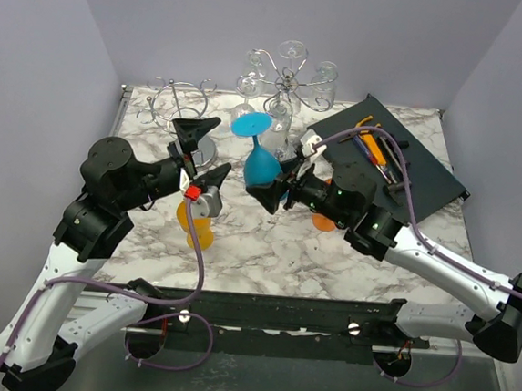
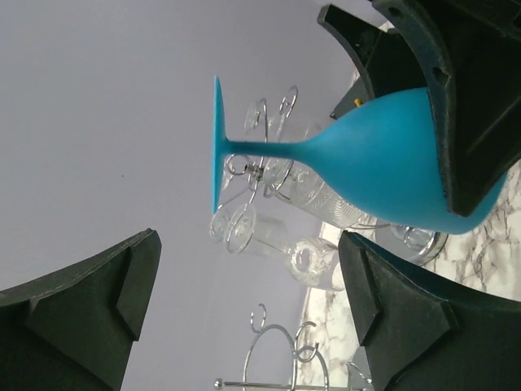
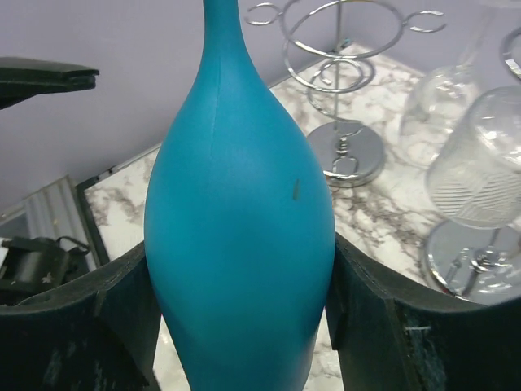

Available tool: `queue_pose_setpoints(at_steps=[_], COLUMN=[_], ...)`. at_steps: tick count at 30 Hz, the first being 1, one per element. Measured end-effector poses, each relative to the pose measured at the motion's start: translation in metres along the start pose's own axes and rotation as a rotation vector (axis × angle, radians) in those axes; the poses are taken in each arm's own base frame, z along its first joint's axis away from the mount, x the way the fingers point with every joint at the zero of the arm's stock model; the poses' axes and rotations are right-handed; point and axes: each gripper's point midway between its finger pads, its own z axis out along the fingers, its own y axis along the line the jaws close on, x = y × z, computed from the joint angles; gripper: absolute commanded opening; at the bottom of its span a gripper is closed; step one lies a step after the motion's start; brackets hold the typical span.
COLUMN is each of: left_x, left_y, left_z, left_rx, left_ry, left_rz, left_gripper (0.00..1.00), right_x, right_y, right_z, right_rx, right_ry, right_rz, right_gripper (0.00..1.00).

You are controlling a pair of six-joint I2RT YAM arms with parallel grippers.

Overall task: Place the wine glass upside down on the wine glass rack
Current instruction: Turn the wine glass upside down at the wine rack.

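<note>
The blue wine glass (image 1: 262,166) hangs above the table middle with its round foot up and tilted toward the back. My right gripper (image 1: 275,192) is shut on its bowl; in the right wrist view both fingers press the sides of the blue bowl (image 3: 240,244), with the right gripper (image 3: 240,326) low around it. My left gripper (image 1: 201,154) stands open just left of the glass, apart from it. In the left wrist view the blue glass (image 2: 383,163) lies beyond the open left gripper (image 2: 248,301). The wine glass rack (image 1: 285,74) with clear glasses hanging stands behind.
An empty chrome wire rack (image 1: 179,106) stands at the back left, also in the right wrist view as the chrome rack (image 3: 342,81). An orange glass (image 1: 195,222) lies under the left arm and another orange piece (image 1: 324,222) under the right. A black tray (image 1: 418,173) sits at the right.
</note>
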Motion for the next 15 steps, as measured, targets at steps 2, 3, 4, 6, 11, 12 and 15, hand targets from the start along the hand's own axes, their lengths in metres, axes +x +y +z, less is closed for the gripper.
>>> queue_pose_setpoints(at_steps=[2,3,4,6,11,12,15], left_x=[0.003,0.004,0.006,0.007,0.008,0.007,0.005], left_y=[0.001,0.004,0.007,0.016,0.046,0.052,0.065], left_z=[0.000,0.000,0.000,0.000,-0.002,-0.003,-0.009], left_rx=[-0.009,-0.019,-0.032,-0.058,-0.156,-0.176,-0.230], left_ry=[0.014,0.027,0.041,0.063,0.112,0.117,0.130], left_rz=[-0.038,-0.059,-0.087,-0.126,-0.238,-0.254,-0.300], left_gripper=[0.99,0.99,0.99,0.99,0.99,0.99,0.99], right_x=[-0.007,-0.009,-0.012,-0.020,-0.060,-0.066,-0.074], right_y=[-0.013,-0.021,-0.031,-0.058,-0.133,-0.142,-0.154], right_z=[-0.003,-0.005,-0.006,-0.011,-0.039,-0.046,-0.062], right_rx=[0.059,0.085,0.115,0.188,0.382,0.408,0.450], right_ry=[-0.015,-0.019,-0.020,-0.019,-0.078,-0.089,-0.099], right_rz=[-0.029,-0.042,-0.051,-0.063,-0.077,-0.081,-0.090], right_gripper=[0.54,0.54,0.54,0.55,0.55,0.55,0.55])
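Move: The blue wine glass is already upside down, its bowl in the right fingers. The tall rack's empty right-front hook lies about 16 cm ahead of that hand, 10 cm right and 7 cm above; the clear glass hanging at the rack's front is roughly 12 cm ahead, 1 cm right, and the orange glass some 11 cm ahead, 16 cm right, 25 cm below. From the left hand the hook is about 17 cm ahead, 21 cm right, 4 cm below. The blue glass, foot up, is swept right and forward by the right hand, about 17 cm across, and climbs some 5 cm, mostly late, towards the tall rack's right-front side; the hand swings about 25 degrees clockwise and keeps its grip on the bowl, slowing at the end. The left hand, already wide open and clear of the glass, rises about 5 cm, drifting a little forward and left as it tilts. ##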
